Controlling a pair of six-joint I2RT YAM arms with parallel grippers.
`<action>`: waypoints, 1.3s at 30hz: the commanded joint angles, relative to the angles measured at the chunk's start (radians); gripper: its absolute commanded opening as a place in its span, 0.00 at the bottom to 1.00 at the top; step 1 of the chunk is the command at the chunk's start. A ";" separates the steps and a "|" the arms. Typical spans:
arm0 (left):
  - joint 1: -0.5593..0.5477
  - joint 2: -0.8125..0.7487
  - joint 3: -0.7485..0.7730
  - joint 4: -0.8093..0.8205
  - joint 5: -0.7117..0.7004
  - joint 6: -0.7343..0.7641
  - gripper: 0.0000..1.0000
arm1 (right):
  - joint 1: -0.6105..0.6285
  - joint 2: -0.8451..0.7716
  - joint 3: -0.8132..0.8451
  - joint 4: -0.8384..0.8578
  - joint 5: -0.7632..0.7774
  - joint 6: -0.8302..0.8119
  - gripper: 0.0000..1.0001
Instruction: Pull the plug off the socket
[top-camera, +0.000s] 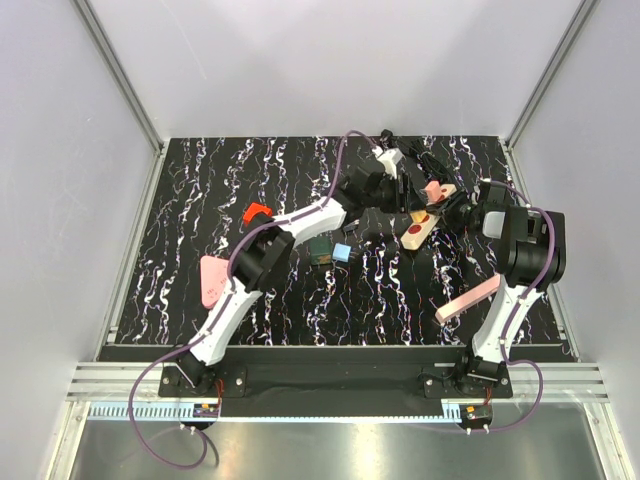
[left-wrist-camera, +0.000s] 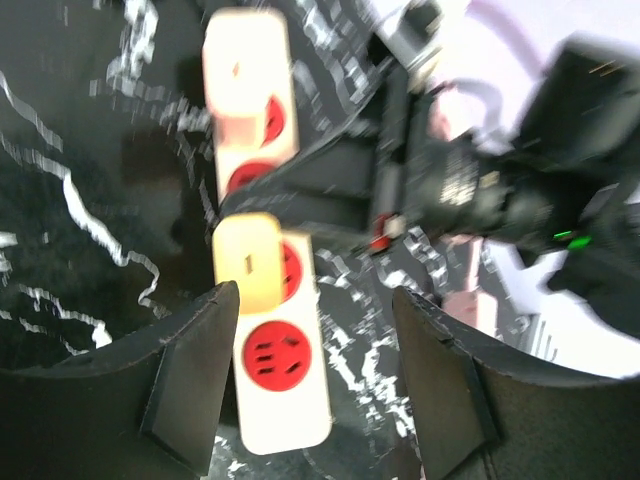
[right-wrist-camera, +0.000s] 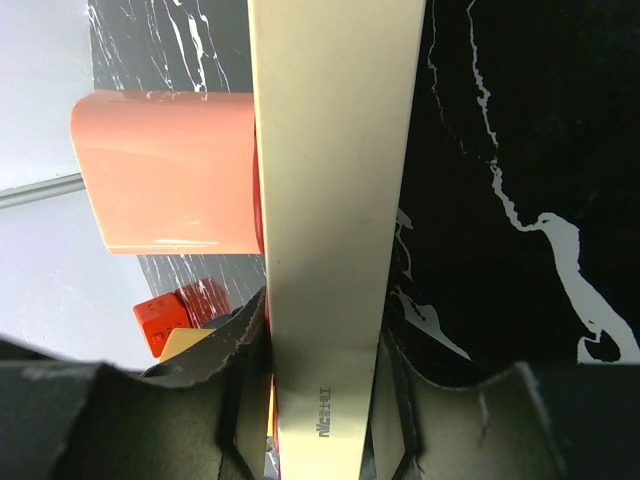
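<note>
The socket (left-wrist-camera: 285, 400) is a long beige strip with red round outlets. Its near end lies between my open left gripper's (left-wrist-camera: 315, 390) fingers, close to the left finger (left-wrist-camera: 190, 380), and nothing is gripped. A yellow plug (left-wrist-camera: 248, 262) sits in the strip just past that fingertip. A pale pink plug (left-wrist-camera: 243, 85) sits farther along. My right gripper (right-wrist-camera: 325, 330) is shut on the socket's (right-wrist-camera: 335, 200) edges, and the pink plug (right-wrist-camera: 165, 170) sticks out to the left. From above, the socket (top-camera: 420, 228) lies between left gripper (top-camera: 403, 200) and right gripper (top-camera: 455, 212).
A flat pink bar (top-camera: 468, 298) lies by the right arm. A pink piece (top-camera: 212, 280) and an orange block (top-camera: 258, 212) sit beside the left arm. Blue (top-camera: 341, 252) and green (top-camera: 320, 250) cubes lie mid-table. Black cables (top-camera: 425, 155) lie at the back.
</note>
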 joint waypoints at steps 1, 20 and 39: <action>-0.017 0.028 0.073 -0.020 -0.015 0.019 0.68 | 0.006 0.005 0.018 0.044 -0.018 -0.008 0.00; -0.026 0.124 0.136 0.012 -0.056 -0.050 0.54 | 0.005 0.007 0.015 0.055 -0.031 -0.002 0.00; -0.020 0.036 0.063 0.148 -0.134 -0.079 0.00 | 0.008 -0.027 0.024 -0.039 0.057 -0.073 0.00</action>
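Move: The yellow plug stands about 5 cm below my left hand, some 2 cm to its right and 1 cm ahead. The pink plug is on the same strip, about 5 cm farther out than the yellow one and 4 cm to its right. The strip's bare red socket lies about 4 cm nearer than the yellow plug. From my right hand, which already grips the strip between both plugs, the yellow one is some 3 cm back, 3 cm left and 3 cm higher. I sink my left hand about 5 cm onto the yellow plug, drifting nearly 2 cm right, with the open fingers straddling it. Once down, I close them from about two-thirds open and pinch the plug's sides, staying low without lifting. My right hand keeps its hold on the strip, shifting barely half a centimetre. ##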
